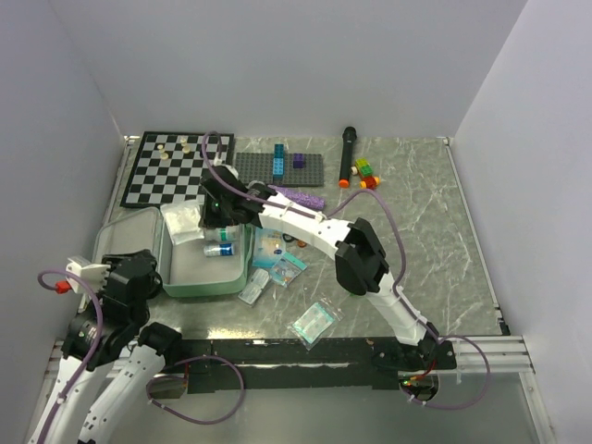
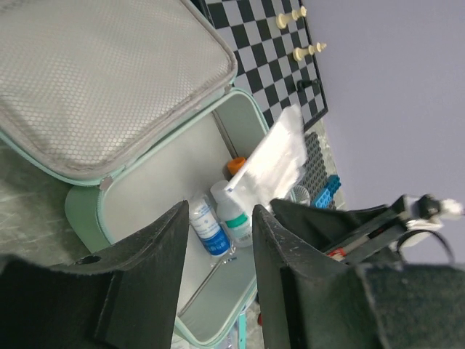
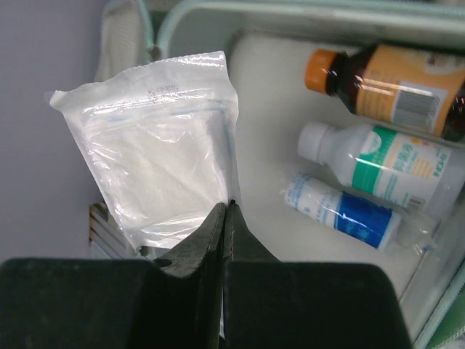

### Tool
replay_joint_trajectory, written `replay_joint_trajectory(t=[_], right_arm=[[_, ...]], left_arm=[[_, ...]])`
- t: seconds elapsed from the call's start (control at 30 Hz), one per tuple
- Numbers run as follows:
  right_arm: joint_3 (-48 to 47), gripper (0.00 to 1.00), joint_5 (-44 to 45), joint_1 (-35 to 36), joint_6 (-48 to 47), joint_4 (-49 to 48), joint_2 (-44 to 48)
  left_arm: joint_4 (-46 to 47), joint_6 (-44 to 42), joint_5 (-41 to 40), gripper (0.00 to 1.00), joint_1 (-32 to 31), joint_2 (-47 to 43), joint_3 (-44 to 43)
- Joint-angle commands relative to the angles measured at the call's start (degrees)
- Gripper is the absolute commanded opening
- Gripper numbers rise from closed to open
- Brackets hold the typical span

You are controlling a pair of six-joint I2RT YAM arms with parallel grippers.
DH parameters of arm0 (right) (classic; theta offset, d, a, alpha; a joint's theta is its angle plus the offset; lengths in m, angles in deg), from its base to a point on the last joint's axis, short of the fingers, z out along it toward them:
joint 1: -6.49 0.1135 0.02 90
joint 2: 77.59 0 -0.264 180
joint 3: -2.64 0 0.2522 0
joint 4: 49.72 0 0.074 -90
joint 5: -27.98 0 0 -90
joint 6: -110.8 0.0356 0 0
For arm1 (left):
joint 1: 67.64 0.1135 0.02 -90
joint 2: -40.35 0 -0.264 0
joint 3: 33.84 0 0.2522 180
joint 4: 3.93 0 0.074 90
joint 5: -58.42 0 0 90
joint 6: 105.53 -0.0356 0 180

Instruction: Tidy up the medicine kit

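The mint-green medicine kit point(image 1: 215, 287) lies open at the left of the table, its mesh-lined lid point(image 2: 109, 80) folded back. Inside the base lie a brown bottle with an orange cap point(image 3: 392, 83), a white bottle with a green label point(image 3: 385, 163) and a blue-labelled wrapped roll point(image 3: 349, 214). My right gripper point(image 3: 227, 207) is shut on the lower edge of a clear sealed packet point(image 3: 160, 153), which it holds above the kit's far part point(image 1: 182, 222). My left gripper point(image 2: 221, 240) hovers open at the kit's near left side, with nothing between its fingers.
A chessboard point(image 1: 176, 166) with a few pieces and a grey studded plate point(image 1: 277, 166) lie behind the kit. A purple piece point(image 1: 301, 197) and a black microphone point(image 1: 348, 153) are further right. Several small packets point(image 1: 314, 324) lie on the table beside the kit's right edge.
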Motion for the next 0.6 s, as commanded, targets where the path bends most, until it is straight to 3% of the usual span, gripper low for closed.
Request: replay_joint_trajectory(t=[0.0, 0.4, 0.57], right_arm=[[-1.43, 0.0, -0.17, 0.73, 4.18, 1.81, -1.57], [-3.27, 0.02, -5.79, 0.91, 3.83, -0.04, -5.26], [-3.54, 0.37, -7.03, 0.91, 2.43, -1.8, -4.56]], left_arm=[[-2.7, 3.07, -3.11, 0.45, 0.15, 0.07, -2.26], [-3.14, 4.04, -1.97, 0.47, 0.15, -0.37, -0.86], [-2.53, 3.42, -1.62, 0.48, 0.15, -0.81, -0.51]])
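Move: The right hand holds the white zip bag by its edge over the case. The bag's drop spot, the clear left part of the case floor, lies about 6 cm left, 2 cm back and 13 cm below. The green-label bottle is some 2 cm right and level, the blue-label bottle 2 cm right and 4 cm back, the amber bottle 2 cm right and 4 cm ahead. From the left hand the drop spot is about 10 cm ahead and 9 cm right, well below. Down into the case, about 4 cm, quickly at first and then slowing, the right hand lowers the white bag towards the floor left of the three bottles, easing back some 2 cm as its fingers tip slightly farther down. Near the bottom the shut fingers part to roughly a third open and let go of the bag's edge. ##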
